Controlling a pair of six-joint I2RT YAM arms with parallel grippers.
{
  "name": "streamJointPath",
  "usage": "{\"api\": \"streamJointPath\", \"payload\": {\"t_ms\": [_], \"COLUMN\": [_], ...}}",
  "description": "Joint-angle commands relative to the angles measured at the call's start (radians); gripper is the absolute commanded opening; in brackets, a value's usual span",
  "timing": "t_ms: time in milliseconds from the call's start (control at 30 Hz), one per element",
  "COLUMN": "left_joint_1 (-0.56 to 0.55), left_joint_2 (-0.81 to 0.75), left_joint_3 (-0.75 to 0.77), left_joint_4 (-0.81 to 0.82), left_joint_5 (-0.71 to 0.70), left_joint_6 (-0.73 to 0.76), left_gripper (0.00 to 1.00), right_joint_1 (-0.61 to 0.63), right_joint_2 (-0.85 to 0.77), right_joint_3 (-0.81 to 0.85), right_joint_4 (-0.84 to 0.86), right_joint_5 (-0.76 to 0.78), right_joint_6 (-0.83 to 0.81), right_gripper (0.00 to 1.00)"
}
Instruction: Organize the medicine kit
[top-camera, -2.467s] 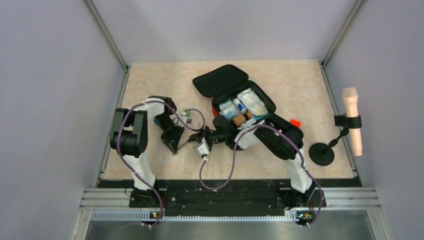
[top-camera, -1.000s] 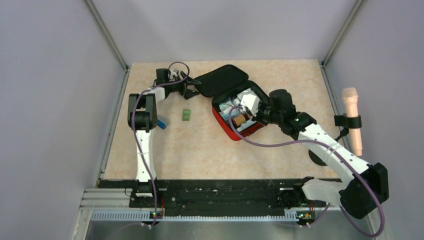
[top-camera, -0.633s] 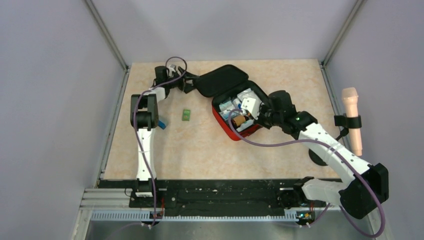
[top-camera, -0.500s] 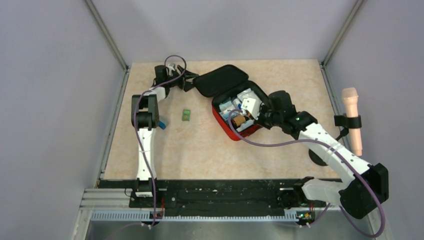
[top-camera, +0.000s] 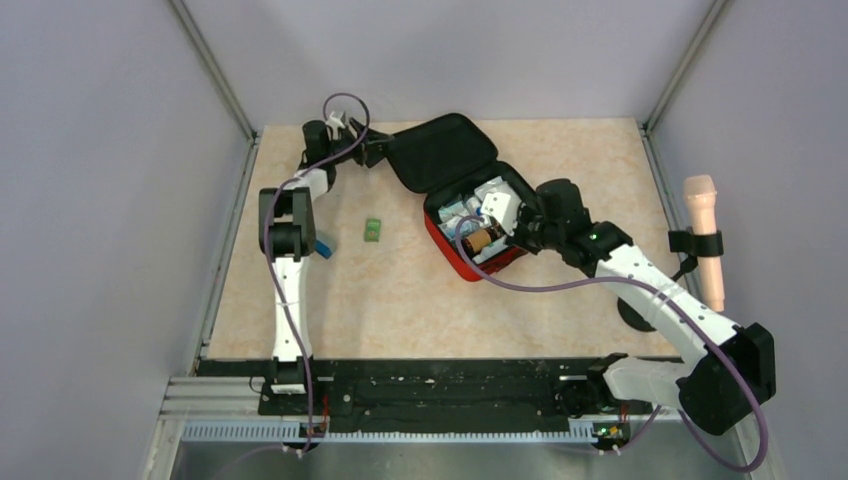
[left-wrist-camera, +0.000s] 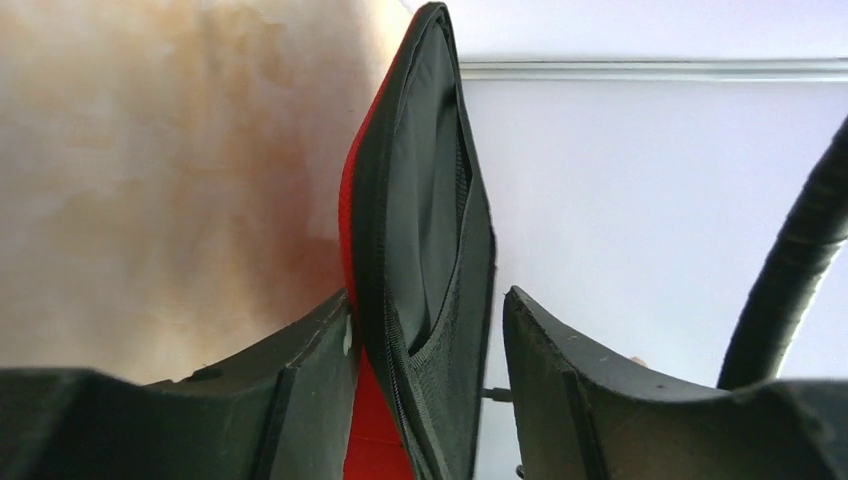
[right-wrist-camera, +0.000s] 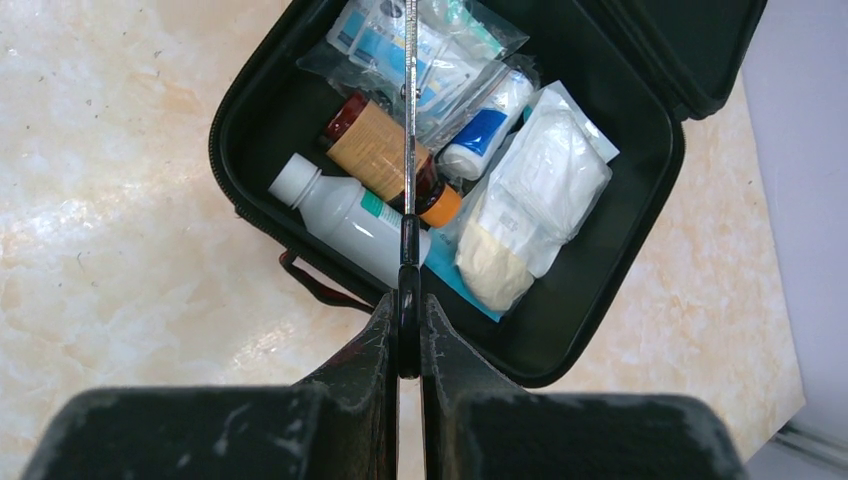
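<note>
The medicine kit (top-camera: 450, 250), a red soft case with black lining, lies open at the back of the table, its lid (top-camera: 440, 150) raised. My left gripper (top-camera: 378, 150) straddles the lid's free edge (left-wrist-camera: 425, 200). One finger (left-wrist-camera: 310, 360) touches the red outside, and a gap shows at the other finger, so the left gripper (left-wrist-camera: 428, 310) is open. My right gripper (right-wrist-camera: 408, 320) hovers over the case's near rim (right-wrist-camera: 640, 250). It is shut on a thin metal tool (right-wrist-camera: 410, 150) with a black loop handle, seen edge-on, probably scissors. Bottles (right-wrist-camera: 385, 155) and gauze packs (right-wrist-camera: 540, 190) fill the case.
A small green packet (top-camera: 373, 230) lies on the table left of the case. A small blue box (top-camera: 322, 247) sits beside the left arm. A pink cylinder on a black stand (top-camera: 702, 240) is at the right edge. Walls enclose the table on three sides.
The left gripper has opened around the lid's edge and risen, tilting the lid up off the table. The right arm and its tool have risen and moved over the case.
</note>
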Motion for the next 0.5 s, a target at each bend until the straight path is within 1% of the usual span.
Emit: {"api": "streamJointPath", "payload": {"t_ms": [0,67,100,300,333,367,467], "left_joint_1": [0.004,0.0,-0.002,-0.009,-0.008,-0.031,-0.044], "left_joint_2": [-0.175,-0.202,-0.217,-0.312,-0.328,-0.341,-0.381], "left_joint_3": [-0.023,-0.045,-0.059,-0.144,-0.153,-0.158,-0.174], "left_joint_4": [0.116,0.125,0.129,0.129,0.123,0.11,0.076], "left_joint_5": [0.047,0.055,0.064,0.086,0.09,0.094,0.108], "left_joint_6": [0.011,0.013,0.018,0.069,0.083,0.1,0.147], "left_gripper": [0.55,0.54,0.52,0.36,0.32,0.28,0.18], "right_joint_1": [-0.01,-0.011,-0.011,-0.012,-0.011,-0.012,-0.014], "right_joint_2": [-0.036,-0.046,-0.049,-0.096,-0.105,-0.113,-0.13], "right_joint_3": [-0.012,-0.026,-0.03,-0.071,-0.078,-0.084,-0.084], "right_joint_4": [0.099,0.121,0.131,0.198,0.208,0.217,0.232], "right_joint_5": [-0.021,-0.027,-0.031,-0.053,-0.055,-0.053,-0.053], "right_joint_6": [0.008,0.013,0.013,0.04,0.04,0.038,0.031], "right_gripper": [0.0,0.0,0.0,0.0,0.0,0.0,0.0]}}
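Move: The case lid, already partly raised, has its left edge between the left hand's open fingers; the lid's middle lies about 10 cm to that hand's right, 1 cm back and 2 cm lower. The open case's middle is some 14 cm back, 18 cm right and 6 cm down; the green box, 14 cm back, 3 cm left and 9 cm down. From the right hand, which holds the scissors, the lid's middle is roughly 25 cm ahead, 12 cm left and 9 cm down. The lid's left edge is pinched as the left hand carries it upward some 11 cm, drawing back about 4 cm as it goes, so the lid swings up on its hinge. The fingers close from a bit over half open, their tips tilting up about 15 degrees. The right hand keeps its grip on the scissors above the case, tipping them up slightly. ##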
